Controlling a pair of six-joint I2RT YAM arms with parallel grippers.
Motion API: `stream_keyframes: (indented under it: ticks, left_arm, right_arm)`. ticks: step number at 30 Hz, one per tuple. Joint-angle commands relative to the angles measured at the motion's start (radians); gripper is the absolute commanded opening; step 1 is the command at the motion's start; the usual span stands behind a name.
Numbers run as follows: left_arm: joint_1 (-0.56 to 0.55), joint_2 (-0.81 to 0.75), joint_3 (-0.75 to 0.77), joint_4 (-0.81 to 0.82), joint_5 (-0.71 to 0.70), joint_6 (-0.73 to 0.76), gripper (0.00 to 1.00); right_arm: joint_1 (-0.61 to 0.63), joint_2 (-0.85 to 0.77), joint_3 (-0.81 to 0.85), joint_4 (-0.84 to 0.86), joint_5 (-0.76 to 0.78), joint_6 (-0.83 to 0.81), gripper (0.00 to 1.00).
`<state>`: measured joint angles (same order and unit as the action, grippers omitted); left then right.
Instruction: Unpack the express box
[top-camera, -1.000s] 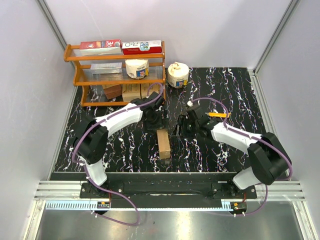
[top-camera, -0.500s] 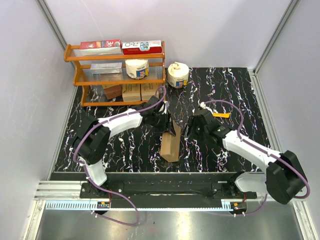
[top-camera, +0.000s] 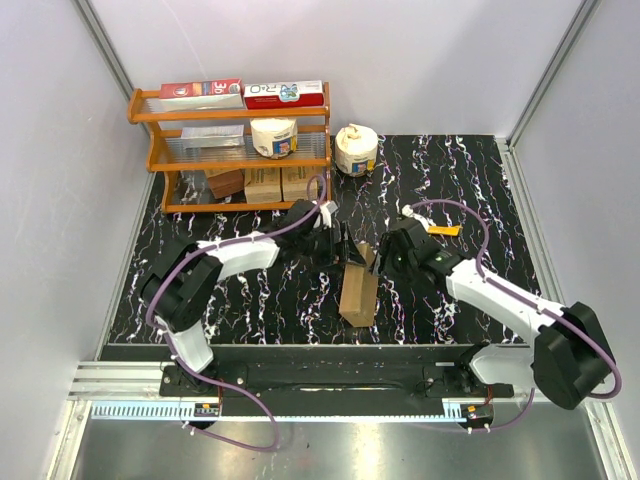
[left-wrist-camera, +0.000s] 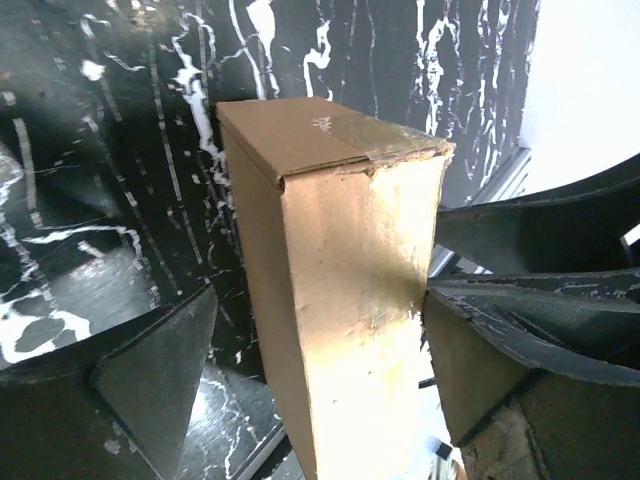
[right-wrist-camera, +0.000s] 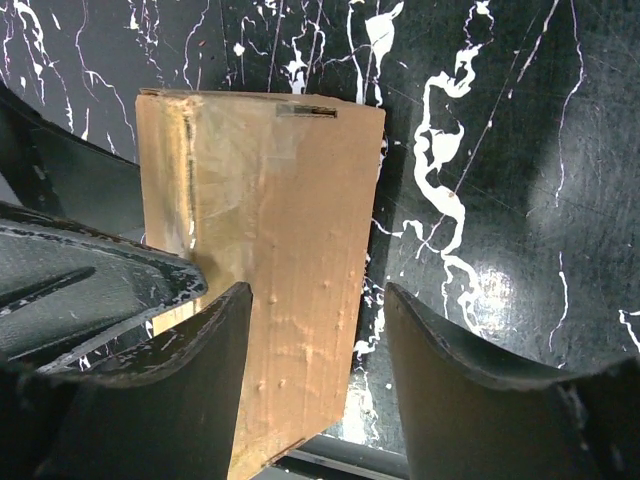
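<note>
The express box (top-camera: 358, 292), a plain brown carton with a taped end, stands tilted at the table's middle, its upper end between my two grippers. My left gripper (top-camera: 340, 252) reaches it from the left and my right gripper (top-camera: 383, 262) from the right. In the left wrist view the box (left-wrist-camera: 340, 280) sits inside the open left gripper (left-wrist-camera: 320, 310): one finger (left-wrist-camera: 480, 370) touches its side, the other finger (left-wrist-camera: 150, 380) stands apart. In the right wrist view the box (right-wrist-camera: 270, 200) lies between the open right gripper's (right-wrist-camera: 317, 295) fingers, with dark table showing beside one finger (right-wrist-camera: 450, 380).
An orange shelf rack (top-camera: 235, 150) at the back left carries red-and-white cartons, small brown boxes and a white roll. A white tub (top-camera: 355, 150) stands beside it. A small orange tool (top-camera: 440, 230) lies behind the right arm. Grey walls close in on three sides.
The box, flat a second ago, was tipped up on end and carried right toward the right arm. The left gripper closed on it, then opened again. The right arm swung outward.
</note>
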<state>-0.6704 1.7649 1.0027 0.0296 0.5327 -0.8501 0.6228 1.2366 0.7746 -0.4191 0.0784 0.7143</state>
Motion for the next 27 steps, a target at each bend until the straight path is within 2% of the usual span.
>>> stream_keyframes:
  ticks: [1,7,14,15,16,20,27]
  left_arm:
    - [0.020,-0.090,-0.010,-0.109,-0.146,0.115,0.89]
    - [0.038,-0.113,-0.007,-0.252,-0.264,0.186,0.83]
    - [0.081,-0.159,-0.027,-0.292,-0.283,0.215,0.72]
    - [0.084,-0.162,-0.030,-0.293,-0.283,0.221,0.69]
    - [0.087,-0.165,-0.038,-0.292,-0.283,0.226,0.58]
    - [0.106,-0.176,-0.053,-0.293,-0.278,0.230,0.46]
    - [0.124,-0.170,-0.096,-0.235,-0.186,0.227,0.43]
  right_arm:
    - [0.006,0.024,0.060,-0.009,0.020,-0.036,0.62]
    - [0.008,0.084,0.107,-0.003,-0.022,-0.105,0.63]
    - [0.006,0.141,0.141,-0.007,-0.041,-0.115,0.65]
    - [0.006,0.147,0.146,-0.006,-0.052,-0.115,0.65]
    - [0.006,0.150,0.147,0.000,-0.072,-0.121,0.65]
    - [0.009,0.172,0.144,0.057,-0.175,-0.157,0.65]
    - [0.011,0.234,0.137,0.101,-0.242,-0.148,0.65]
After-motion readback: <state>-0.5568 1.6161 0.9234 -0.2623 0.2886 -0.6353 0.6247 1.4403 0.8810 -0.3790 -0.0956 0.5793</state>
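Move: The express box leans on a long edge, its far end by both hands. Its middle lies about 6 cm back, 1 cm right and 4 cm below the left hand, whose spread fingers straddle its upper edge; from the right hand it is some 5 cm back, 5 cm left and 4 cm below. The cutter lies about 8 cm ahead of the right hand, 13 cm to its right and 6 cm below. Leftward and, from partway, down, the left hand travels some 10 cm left and 3 cm down, its fingers tipping about 20 degrees steeper and closing to about half, so that they no longer straddle the box and the inner one ends at its upper left edge. The right hand edges slightly forward, then follows about 4 cm left beside the far end, sinking a little, turning counter-clockwise, fingers staying part-open. ##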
